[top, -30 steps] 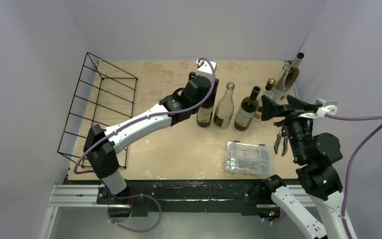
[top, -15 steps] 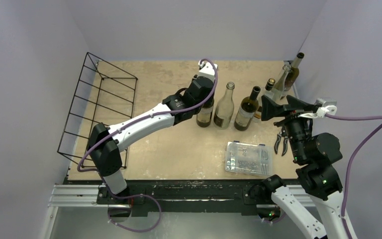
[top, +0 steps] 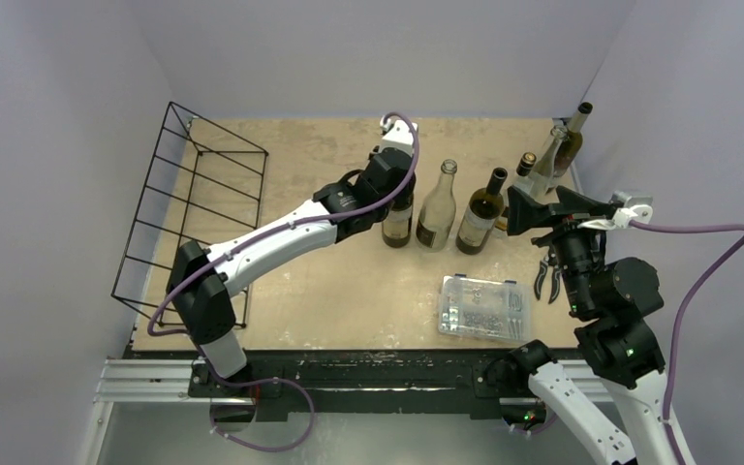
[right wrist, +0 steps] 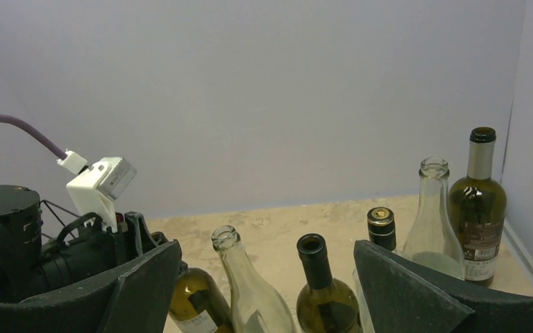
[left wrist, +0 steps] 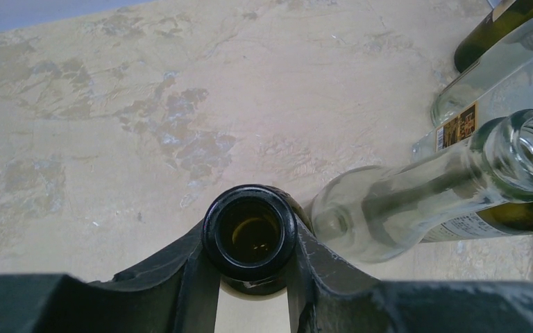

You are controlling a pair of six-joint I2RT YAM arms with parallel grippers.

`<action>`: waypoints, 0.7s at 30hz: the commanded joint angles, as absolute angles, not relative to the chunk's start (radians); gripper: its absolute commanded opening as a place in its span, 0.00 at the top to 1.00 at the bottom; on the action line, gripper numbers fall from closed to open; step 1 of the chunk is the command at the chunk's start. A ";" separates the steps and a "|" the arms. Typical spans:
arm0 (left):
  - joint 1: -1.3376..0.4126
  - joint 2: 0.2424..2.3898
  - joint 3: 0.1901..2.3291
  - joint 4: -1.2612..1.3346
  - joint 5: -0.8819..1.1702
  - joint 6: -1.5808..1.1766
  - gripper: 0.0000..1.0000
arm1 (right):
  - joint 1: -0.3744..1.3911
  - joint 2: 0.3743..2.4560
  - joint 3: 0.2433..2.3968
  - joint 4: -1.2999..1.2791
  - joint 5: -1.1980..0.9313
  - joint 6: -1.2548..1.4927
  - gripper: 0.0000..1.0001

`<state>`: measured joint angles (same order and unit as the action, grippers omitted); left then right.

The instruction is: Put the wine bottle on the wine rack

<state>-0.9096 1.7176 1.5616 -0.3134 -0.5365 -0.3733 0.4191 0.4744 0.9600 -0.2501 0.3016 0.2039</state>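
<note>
The wine bottle [top: 399,221] is dark green with a pale label and stands upright at the left end of a row mid-table. My left gripper [top: 393,182] is shut on its neck. From the left wrist, both fingers press the sides of the neck just under the open dark mouth [left wrist: 250,208], with the left gripper [left wrist: 250,239] centred there. The black wire wine rack [top: 219,128] stands along the table's left edge, apart from the bottle. My right gripper [top: 550,206] hangs open above the right side, holding nothing; in its own view the right gripper [right wrist: 267,277] frames the bottle row.
A clear bottle [top: 438,208] stands right beside the held one, then a green bottle [top: 482,213]. More bottles [top: 564,145] cluster at the back right corner. A clear plastic box [top: 484,307] and black-handled shears [top: 545,276] lie near the front right.
The left gripper's jaws have closed onto the wine bottle's neck. The left arm shifted only slightly. The right arm has stayed still and open.
</note>
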 commanded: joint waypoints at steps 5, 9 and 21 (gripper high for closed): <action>-0.833 1.552 1.516 -0.361 -0.472 -0.531 0.97 | 0.424 0.485 0.961 -0.209 0.315 0.191 0.01; -0.742 1.444 1.419 -0.360 -0.382 -0.631 1.00 | 0.424 0.493 0.963 -0.209 0.308 0.194 0.01; -0.476 1.133 1.194 -0.419 -0.235 -0.741 1.00 | 0.424 0.510 0.963 -0.209 0.293 0.198 0.01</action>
<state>-0.5541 1.2423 1.1946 -0.4950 -0.3351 -0.6678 0.4191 0.4973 0.9600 -0.2462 0.2974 0.2047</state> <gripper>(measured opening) 0.333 0.987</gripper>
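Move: The left gripper already grips the standing wine bottle by its neck. The wine rack's middle lies about 45 cm to its left, level with it fore and aft, and some 16 cm lower. The clear bottle stands about 8 cm to the gripper's right and 1 cm back, and the dark bottle about 17 cm right and 2 cm back, both middles some 12 cm below. From the right hand the rack is about 67 cm left, 14 cm ahead and 33 cm down. Swing the left gripper leftward about 18 cm towards the wine rack, starting gently and then quickening, at an even height and easing back only slightly. Keep the fingers clamped on the bottle's neck while you turn the wrist counter-clockwise and roll its left side down, roughly 15 degrees each, with the fingertips dipping a little. ##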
